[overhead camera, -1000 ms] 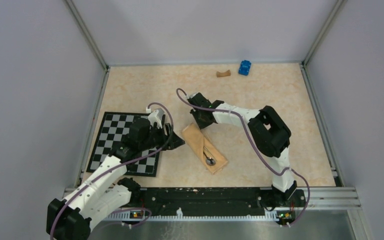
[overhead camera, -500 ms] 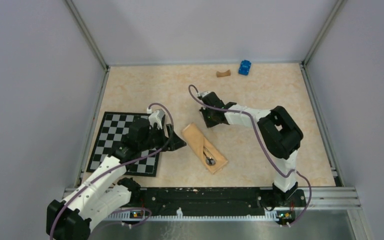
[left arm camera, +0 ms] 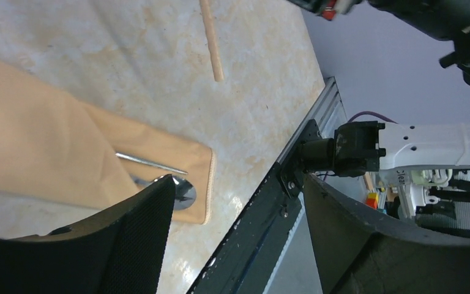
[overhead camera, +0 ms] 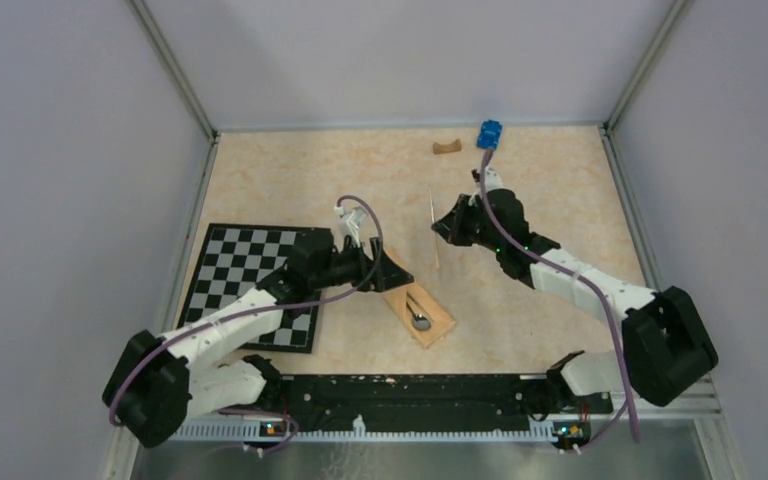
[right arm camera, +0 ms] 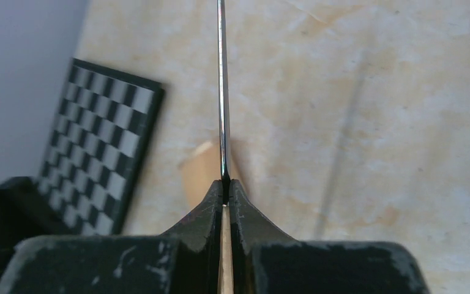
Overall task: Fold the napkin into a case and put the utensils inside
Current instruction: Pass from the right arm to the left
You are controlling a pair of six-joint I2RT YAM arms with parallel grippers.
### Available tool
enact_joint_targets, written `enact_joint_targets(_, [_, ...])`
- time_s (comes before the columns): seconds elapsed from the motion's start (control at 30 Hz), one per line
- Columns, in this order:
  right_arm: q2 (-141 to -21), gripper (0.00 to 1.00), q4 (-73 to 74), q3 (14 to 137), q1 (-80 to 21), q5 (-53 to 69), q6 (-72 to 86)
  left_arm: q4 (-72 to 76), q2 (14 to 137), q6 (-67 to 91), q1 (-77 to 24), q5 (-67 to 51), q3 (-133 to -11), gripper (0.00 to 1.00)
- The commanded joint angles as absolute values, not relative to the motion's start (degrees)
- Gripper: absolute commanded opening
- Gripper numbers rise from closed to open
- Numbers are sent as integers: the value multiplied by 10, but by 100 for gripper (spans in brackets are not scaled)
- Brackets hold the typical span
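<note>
The peach-orange napkin (overhead camera: 412,300) lies folded into a narrow case (left arm camera: 43,141) slanting across the table's middle. A round-bowled spoon (overhead camera: 420,322) rests on its near end, with its bowl (left arm camera: 185,191) and a thin silver handle (left arm camera: 150,163) in the left wrist view. My left gripper (overhead camera: 397,275) hovers over the case's far end, its jaws (left arm camera: 238,184) wide apart and empty. My right gripper (overhead camera: 444,228) is up to the right of the case, shut (right arm camera: 223,185) on a slim straight utensil (overhead camera: 433,222) that sticks out past its fingertips (right arm camera: 221,92).
A black-and-white checkerboard mat (overhead camera: 250,285) lies left of the case. A blue toy car (overhead camera: 489,134) and a brown curved block (overhead camera: 447,148) sit near the back wall. A metal rail (overhead camera: 440,385) runs along the near edge.
My right gripper has shut and swung right, away from the case's far end, now with the slim utensil in it. My left gripper moved right over that end and opened wider.
</note>
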State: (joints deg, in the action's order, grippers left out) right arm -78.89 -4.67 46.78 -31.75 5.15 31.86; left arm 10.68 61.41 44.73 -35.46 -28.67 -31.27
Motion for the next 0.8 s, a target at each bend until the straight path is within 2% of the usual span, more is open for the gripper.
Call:
enact_joint_targets(0.0, [-706,0,-196,407,-320,92,480,216,684,452,-414,-234,-377,80])
enact_joint_targets(0.27, [-622,0,-226,344,-328,91,571,260,742,465,-437,-191,-395,64])
enact_joint_targets(0.53, [-579,0,-224,317,-348,63,601,283,781,476,-448,-208,-410,48])
enact_joint_targets(0.6, [-578,0,-223,316,-355,57,602,282,784,477,-450,-212,-414,38])
enact_joint_targets(0.7, [-572,0,-209,314,-357,59,591,266,773,464,-450,-213,-409,11])
enact_joint_targets(0.73, [-565,3,-201,311,-356,56,578,252,761,455,-450,-213,-407,2])
enact_joint_targets(0.77, [-555,13,-190,309,-357,53,548,229,749,439,-450,-211,-406,0])
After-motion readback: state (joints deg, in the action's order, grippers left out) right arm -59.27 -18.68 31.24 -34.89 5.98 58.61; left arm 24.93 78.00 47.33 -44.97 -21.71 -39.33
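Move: The wood-handled utensil hangs in the right fingers, handle sloping down and back; its handle lies about 8 cm ahead of the left hand, 9 cm to its right and 6 cm below. From the right hand, the open left gripper is roughly 12 cm back, 9 cm left and about level. The folded napkin is some 3 cm ahead of the left hand, 4 cm right and 16 cm below, the spoon's bowl 3 cm back, 7 cm right and equally low. The utensil's wooden handle is brought up and back to the left gripper: the right hand, keeping its grip at the handle's upper end, rises about 7 cm, draws back 6 cm and rolls some 30 degrees, left side up. The left hand travels right, quickly then slower, and a little forward, closing its open fingers to pinch the handle below the right fingers. ##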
